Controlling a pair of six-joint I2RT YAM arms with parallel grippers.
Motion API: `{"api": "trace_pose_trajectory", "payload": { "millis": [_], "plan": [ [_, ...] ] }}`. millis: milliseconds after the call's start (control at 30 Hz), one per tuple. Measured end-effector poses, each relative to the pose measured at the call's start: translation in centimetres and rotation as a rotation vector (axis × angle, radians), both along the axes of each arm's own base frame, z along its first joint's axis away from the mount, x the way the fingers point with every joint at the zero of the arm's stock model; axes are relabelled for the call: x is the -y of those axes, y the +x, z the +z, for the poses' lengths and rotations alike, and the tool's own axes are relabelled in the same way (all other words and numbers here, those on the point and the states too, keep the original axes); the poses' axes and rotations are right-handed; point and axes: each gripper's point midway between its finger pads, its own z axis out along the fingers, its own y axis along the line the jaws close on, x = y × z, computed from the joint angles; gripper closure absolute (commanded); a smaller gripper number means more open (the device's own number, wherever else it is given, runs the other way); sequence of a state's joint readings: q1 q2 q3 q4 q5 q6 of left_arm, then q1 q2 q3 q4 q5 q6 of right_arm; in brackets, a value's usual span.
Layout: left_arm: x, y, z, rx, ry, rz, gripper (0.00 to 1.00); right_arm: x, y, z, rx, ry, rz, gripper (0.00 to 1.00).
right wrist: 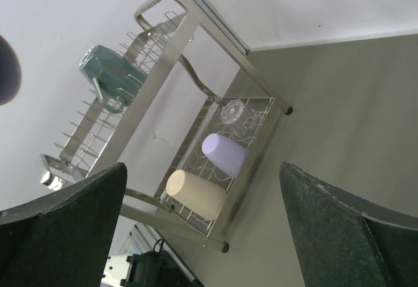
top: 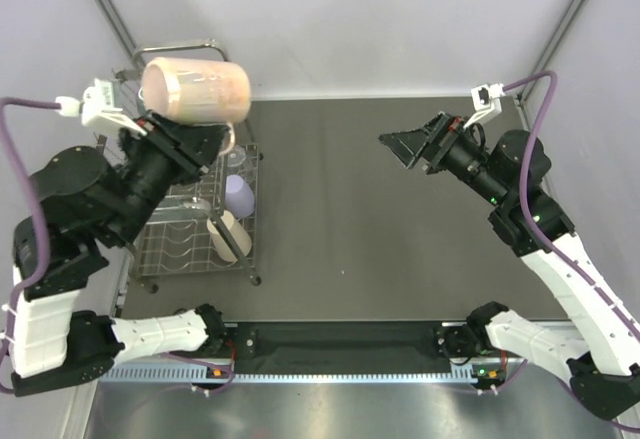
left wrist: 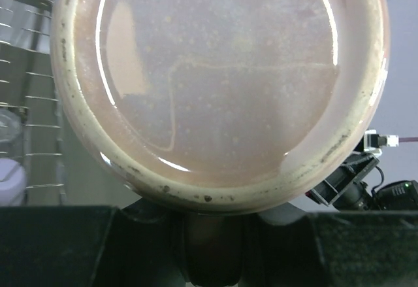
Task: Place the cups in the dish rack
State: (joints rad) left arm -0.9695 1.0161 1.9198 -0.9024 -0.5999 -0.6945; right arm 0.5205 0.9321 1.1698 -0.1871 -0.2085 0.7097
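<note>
My left gripper (top: 207, 135) (left wrist: 215, 235) is shut on a pink handled mug (top: 195, 90) (left wrist: 219, 84), held on its side high above the dish rack (top: 192, 269) (right wrist: 157, 81). The mug's base fills the left wrist view. On the rack's lower tier lie a lavender tumbler (top: 240, 196) (right wrist: 224, 154), a beige tumbler (top: 230, 236) (right wrist: 194, 193) and a clear glass (right wrist: 236, 113). A teal mug (right wrist: 108, 74) sits on the upper tier. My right gripper (top: 400, 145) (right wrist: 202, 169) stands wide open and empty over the table's right half, pointing toward the rack.
The dark table (top: 370, 219) stretches between the rack and the right arm. The rack's wire tines (left wrist: 32, 104) show at the left of the left wrist view. Grey walls close the back and sides.
</note>
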Motion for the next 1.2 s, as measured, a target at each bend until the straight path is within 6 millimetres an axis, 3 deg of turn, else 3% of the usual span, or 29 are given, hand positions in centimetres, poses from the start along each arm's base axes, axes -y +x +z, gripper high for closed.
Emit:
{"api": "trace_pose_trajectory", "payload": {
  "millis": [267,533,767,1033,1200],
  "plan": [
    [-5.8,-1.5,2.3,0.021,0.001,0.126,1.0,-0.3,0.6,-1.4,-0.038,-0.031,0.001,0.0],
    [-10.0,-3.3,-0.5,-0.049,0.016,0.195,1.0,-0.9,0.9,-2.7,-0.085,-0.048,0.018,0.0],
    [-10.6,-3.3,-3.4,-0.124,0.093,0.223,1.0,-1.1,0.9,-2.8,-0.101,-0.039,0.029,0.0],
    [-11.2,-2.4,-3.8,-0.108,0.168,0.294,1.0,-1.1,0.8,-3.4,-0.127,-0.041,0.03,0.0],
    [-10.0,-1.2,-4.2,-0.102,0.293,0.334,1.0,-1.1,0.7,-4.0,-0.146,-0.052,0.029,0.0]
  ]
}}
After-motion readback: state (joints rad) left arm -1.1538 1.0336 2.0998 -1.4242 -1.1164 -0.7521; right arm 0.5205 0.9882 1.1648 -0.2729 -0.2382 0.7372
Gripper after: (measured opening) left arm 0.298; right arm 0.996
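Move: Ahead and to the left of the left hand, which holds the pink mug, the free near part of the dish rack's upper shelf lies about 8 cm forward, 14 cm left and 22 cm below. The teal mug on that shelf is some 9 cm farther out than this spot. On the lower shelf, the purple cup is about 10 cm ahead of the hand, 5 cm left and 46 cm down; the cream cup is 1 cm ahead, 7 cm left, equally low. From the right hand the spot lies about 39 cm left, 1 cm ahead and 11 cm lower. Carrying the pink mug left over the rack's upper shelf, the left hand travels about 10 cm, first rising slightly and drawing back, then sinking some 6 cm and easing forward again. It swings about 20 degrees counter-clockwise and rolls its left side up, keeping its grip on the mug, apparently by the handle. The empty right hand stays open and sinks about 4 cm. ##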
